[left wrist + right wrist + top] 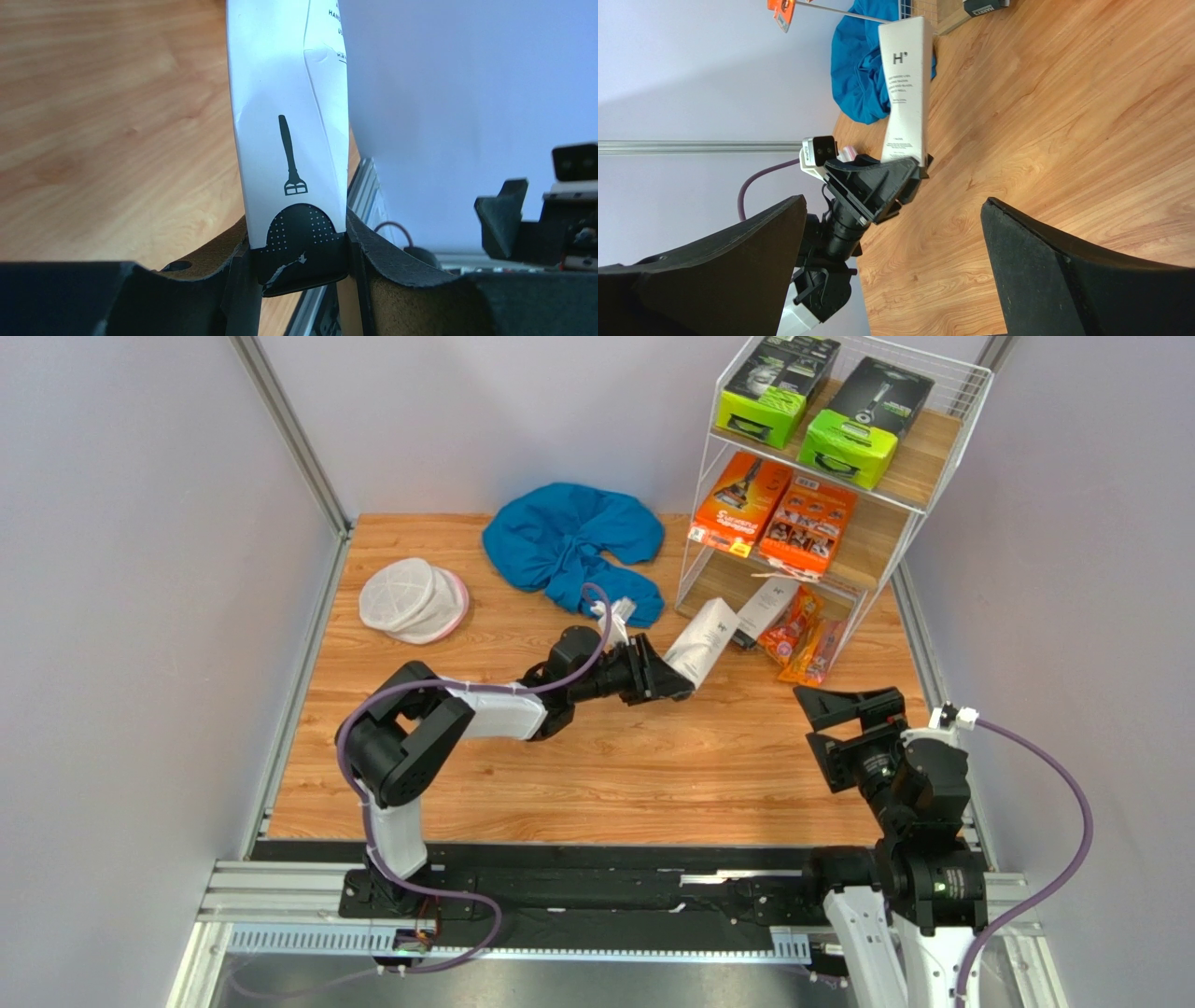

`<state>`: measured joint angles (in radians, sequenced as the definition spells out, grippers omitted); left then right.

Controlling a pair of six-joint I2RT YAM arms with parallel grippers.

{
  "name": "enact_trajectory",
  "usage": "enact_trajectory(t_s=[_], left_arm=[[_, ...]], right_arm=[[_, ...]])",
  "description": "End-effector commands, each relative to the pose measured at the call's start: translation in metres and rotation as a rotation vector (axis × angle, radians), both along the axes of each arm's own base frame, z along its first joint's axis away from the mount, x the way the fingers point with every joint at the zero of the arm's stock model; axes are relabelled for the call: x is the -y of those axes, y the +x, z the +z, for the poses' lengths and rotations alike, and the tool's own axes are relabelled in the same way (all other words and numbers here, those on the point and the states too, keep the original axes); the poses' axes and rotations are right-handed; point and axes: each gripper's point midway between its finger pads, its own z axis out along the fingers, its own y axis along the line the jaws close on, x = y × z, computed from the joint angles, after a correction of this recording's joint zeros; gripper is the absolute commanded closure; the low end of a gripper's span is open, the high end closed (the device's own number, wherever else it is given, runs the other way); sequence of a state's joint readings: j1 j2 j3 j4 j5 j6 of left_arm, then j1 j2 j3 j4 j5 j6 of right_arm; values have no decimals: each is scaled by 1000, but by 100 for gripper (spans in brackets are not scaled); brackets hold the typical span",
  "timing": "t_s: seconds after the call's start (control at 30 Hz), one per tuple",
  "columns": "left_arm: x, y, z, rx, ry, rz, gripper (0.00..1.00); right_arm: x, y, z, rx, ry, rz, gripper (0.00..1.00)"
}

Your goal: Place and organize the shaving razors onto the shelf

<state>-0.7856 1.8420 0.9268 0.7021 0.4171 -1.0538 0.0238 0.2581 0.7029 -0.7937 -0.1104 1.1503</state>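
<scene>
My left gripper (671,679) is shut on the lower end of a slim white razor box (701,641), which tilts up toward the shelf (926,465). In the left wrist view the box (291,126) stands pinched at its black end between the fingers (393,269). The right wrist view shows that box (905,84) from the side. My right gripper (842,711) hangs open and empty in front of the shelf, over bare wood. The shelf holds lime-green boxes (776,389) on top, orange cartons (809,525) in the middle, and another white box (765,609) and two orange bags (811,633) at the bottom.
A blue cloth (568,543) lies at the back centre, just left of the shelf. A round white mesh pouch (411,599) sits at the back left. Grey walls enclose the table on three sides.
</scene>
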Motion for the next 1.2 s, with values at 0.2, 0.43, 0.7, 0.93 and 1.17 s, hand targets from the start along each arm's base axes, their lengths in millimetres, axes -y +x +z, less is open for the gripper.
enact_trajectory(t_s=[0.2,0.43,0.7,0.93,1.17], left_arm=[[17,37,24,8,-183,13,100],[26,80,26,-22,-238,41,100],[43,118,17,-37,-219,49,100],[65,144,6,-68,-200,25,100],[66,165,-1,-71,-194,81,97]], right_arm=[[6,-4,7,20,-55,-13,0],[7,-4,8,22,-67,-14,0],[9,-5,11,33,-77,-24,0],[10,-6,16,46,-84,-29,0],[10,-6,17,48,-91,-24,0]])
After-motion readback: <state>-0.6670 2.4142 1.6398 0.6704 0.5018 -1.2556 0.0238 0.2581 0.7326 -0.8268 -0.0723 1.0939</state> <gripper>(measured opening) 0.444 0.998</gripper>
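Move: Into the free left end of the shelf's bottom level is where the left hand's white razor box is bound: about 23 cm ahead, 9 cm right and 6 cm below this hand. The other white box lies 18 cm ahead and 14 cm right, the orange razor packs 12 cm ahead and 21 cm right, the blue cloth 27 cm ahead and 17 cm left. From the right hand, the free spot is some 33 cm ahead, 12 cm left and 16 cm below. Carrying the white box far end first, the left hand drives forward about 15 cm and, mostly in the later part, some 6 cm to the right, into the opening under the middle shelf and alongside the other white box. It sinks only slightly. The wrist tips its fingertips up some 10 degrees, nearly level, while the fingers keep their pinch on the box's near end. ##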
